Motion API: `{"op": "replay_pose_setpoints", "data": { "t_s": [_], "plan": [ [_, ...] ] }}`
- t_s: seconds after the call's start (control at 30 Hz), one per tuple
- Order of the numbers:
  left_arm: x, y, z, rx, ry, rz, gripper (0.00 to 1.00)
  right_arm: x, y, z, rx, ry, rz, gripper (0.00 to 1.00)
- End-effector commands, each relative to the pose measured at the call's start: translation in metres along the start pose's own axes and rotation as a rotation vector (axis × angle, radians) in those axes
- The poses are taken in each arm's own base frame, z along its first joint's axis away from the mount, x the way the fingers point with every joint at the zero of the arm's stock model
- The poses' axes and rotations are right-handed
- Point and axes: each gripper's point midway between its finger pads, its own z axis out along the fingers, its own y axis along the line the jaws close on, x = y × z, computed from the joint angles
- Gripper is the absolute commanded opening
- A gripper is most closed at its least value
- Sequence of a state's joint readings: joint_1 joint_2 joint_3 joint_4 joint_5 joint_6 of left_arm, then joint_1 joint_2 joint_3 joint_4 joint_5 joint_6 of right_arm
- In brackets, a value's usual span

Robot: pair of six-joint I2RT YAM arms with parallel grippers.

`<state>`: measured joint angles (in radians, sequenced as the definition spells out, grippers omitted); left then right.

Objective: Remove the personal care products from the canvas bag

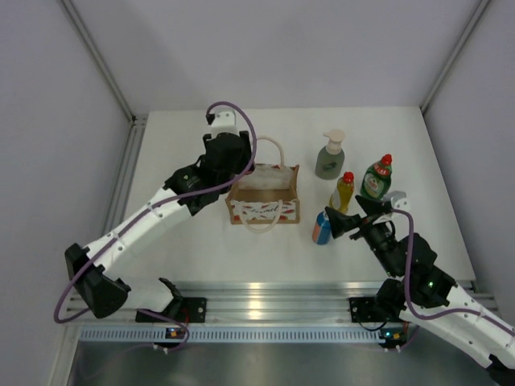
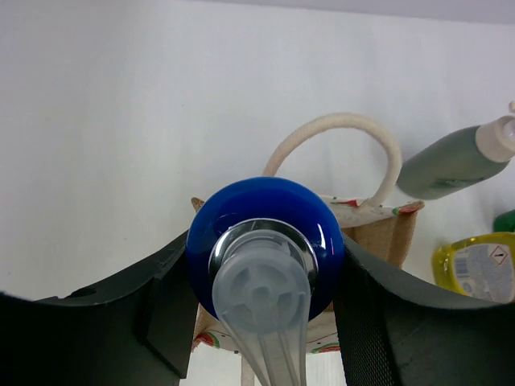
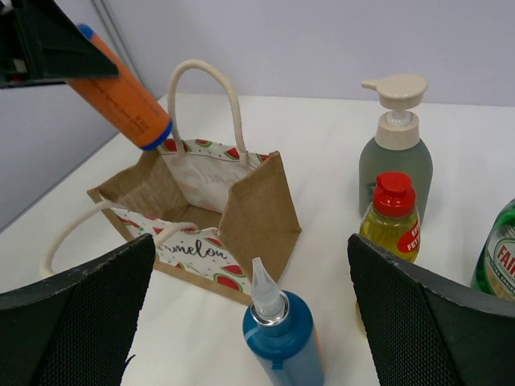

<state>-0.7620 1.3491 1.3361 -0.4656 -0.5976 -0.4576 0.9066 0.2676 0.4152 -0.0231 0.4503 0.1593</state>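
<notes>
The tan canvas bag (image 1: 264, 199) stands open mid-table; its white lining shows in the right wrist view (image 3: 205, 173). My left gripper (image 1: 232, 165) is shut on the orange blue-capped bottle (image 3: 121, 100) and holds it tilted above the bag's back left corner. In the left wrist view only its blue top and clear nozzle show between the fingers. The blue bottle (image 1: 322, 228) stands right of the bag, just ahead of my open, empty right gripper (image 1: 344, 211). The grey-green pump bottle (image 1: 330, 158), the yellow bottle (image 1: 344, 191) and the green bottle (image 1: 376, 178) stand on the table to the right.
The white table is walled by grey panels at the back and both sides. An aluminium rail (image 1: 265, 304) runs along the near edge by the arm bases. The bag's rope handles (image 1: 269, 145) loop out at front and back.
</notes>
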Motion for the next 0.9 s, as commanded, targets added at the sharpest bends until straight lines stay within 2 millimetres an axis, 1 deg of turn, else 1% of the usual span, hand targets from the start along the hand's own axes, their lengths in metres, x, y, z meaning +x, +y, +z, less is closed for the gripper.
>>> {"op": "replay_pose_setpoints", "data": {
  "t_s": [0.0,0.07,0.13,0.2,0.33,0.37,0.43,0.47,0.5,0.53,0.57,0.6,0.63,0.67,0.7,0.73,0.77,0.8,0.83,0.87],
  "plan": [
    [-0.081,0.003,-0.039,0.024,-0.208,-0.113,0.00,-0.021,-0.002,-0.004,0.009,-0.034,0.008,1.00],
    [-0.095,0.011,-0.048,-0.004,-0.244,-0.127,0.00,-0.021,-0.001,-0.003,0.005,-0.034,0.009,0.99],
    [-0.105,0.019,-0.053,-0.031,-0.270,-0.133,0.00,-0.021,0.000,-0.003,0.003,-0.034,0.012,1.00],
    [-0.116,0.030,-0.058,-0.082,-0.302,-0.149,0.00,-0.022,0.000,-0.003,0.003,-0.034,0.012,1.00],
    [-0.124,0.049,-0.057,-0.155,-0.324,-0.185,0.00,-0.025,0.003,-0.004,-0.012,-0.038,0.018,0.99],
    [-0.126,0.060,-0.053,-0.187,-0.327,-0.210,0.00,-0.027,0.003,-0.004,-0.011,-0.043,0.020,1.00],
    [-0.121,0.072,-0.045,-0.213,-0.302,-0.223,0.00,-0.030,0.004,-0.004,-0.018,-0.046,0.022,0.99],
    [-0.118,0.090,-0.037,-0.256,-0.294,-0.253,0.00,-0.033,0.004,-0.005,-0.018,-0.049,0.022,0.99],
    [-0.113,0.096,-0.032,-0.255,-0.271,-0.262,0.00,-0.033,0.005,-0.005,-0.021,-0.048,0.020,1.00],
    [-0.103,0.106,-0.025,-0.276,-0.248,-0.268,0.00,-0.034,0.005,-0.006,-0.022,-0.046,0.017,0.99],
    [-0.101,0.127,-0.020,-0.319,-0.249,-0.309,0.00,-0.036,0.005,-0.006,-0.022,-0.046,0.016,0.99],
    [-0.097,0.137,-0.017,-0.334,-0.238,-0.325,0.00,-0.037,0.004,-0.007,-0.022,-0.046,0.013,0.99],
    [-0.084,0.145,-0.013,-0.347,-0.213,-0.332,0.00,-0.038,0.004,-0.007,-0.021,-0.046,0.011,0.99],
    [-0.079,0.158,-0.011,-0.383,-0.214,-0.360,0.00,-0.040,0.004,-0.008,-0.022,-0.047,0.011,1.00],
    [-0.073,0.165,-0.009,-0.404,-0.208,-0.371,0.00,-0.039,0.004,-0.008,-0.020,-0.041,0.006,1.00],
    [-0.057,0.171,-0.004,-0.429,-0.181,-0.367,0.00,-0.040,0.003,-0.008,-0.014,-0.037,0.001,1.00],
    [-0.049,0.175,-0.002,-0.446,-0.173,-0.385,0.00,-0.045,0.003,-0.009,-0.014,-0.043,0.000,0.99],
    [-0.041,0.178,0.001,-0.460,-0.160,-0.385,0.00,-0.041,0.000,-0.009,0.001,-0.019,-0.017,0.99],
    [-0.027,0.183,0.005,-0.488,-0.138,-0.374,0.00,-0.051,-0.001,-0.010,0.015,-0.019,-0.013,0.99],
    [-0.018,0.186,0.008,-0.505,-0.127,-0.379,0.00,-0.053,-0.004,-0.011,0.035,-0.007,-0.014,0.99]
  ]
}}
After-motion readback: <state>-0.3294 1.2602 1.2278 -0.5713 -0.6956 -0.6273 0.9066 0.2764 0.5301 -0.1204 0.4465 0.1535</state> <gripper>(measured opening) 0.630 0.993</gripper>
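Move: The left gripper, already holding a blue bottle above the bag, has the bare table to the bag's left as its goal: about 19 cm left, 3 cm ahead and some 28 cm down. The canvas bag's middle lies roughly 6 cm right, 2 cm back and 24 cm down; the standing blue bottle is about 23 cm right, 14 cm back and 22 cm down. From the right gripper, that bare table is some 43 cm left, 17 cm ahead and 28 cm down. Raise the left gripper about 8 cm, keeping its grip on the blue bottle, then swing it some 19 cm left, away from the bag and over the bare table. Turn the hand about 35 degrees counter-clockwise on the way and let it sink to slightly below its starting height. Late on, lift the empty, open right gripper a little. ##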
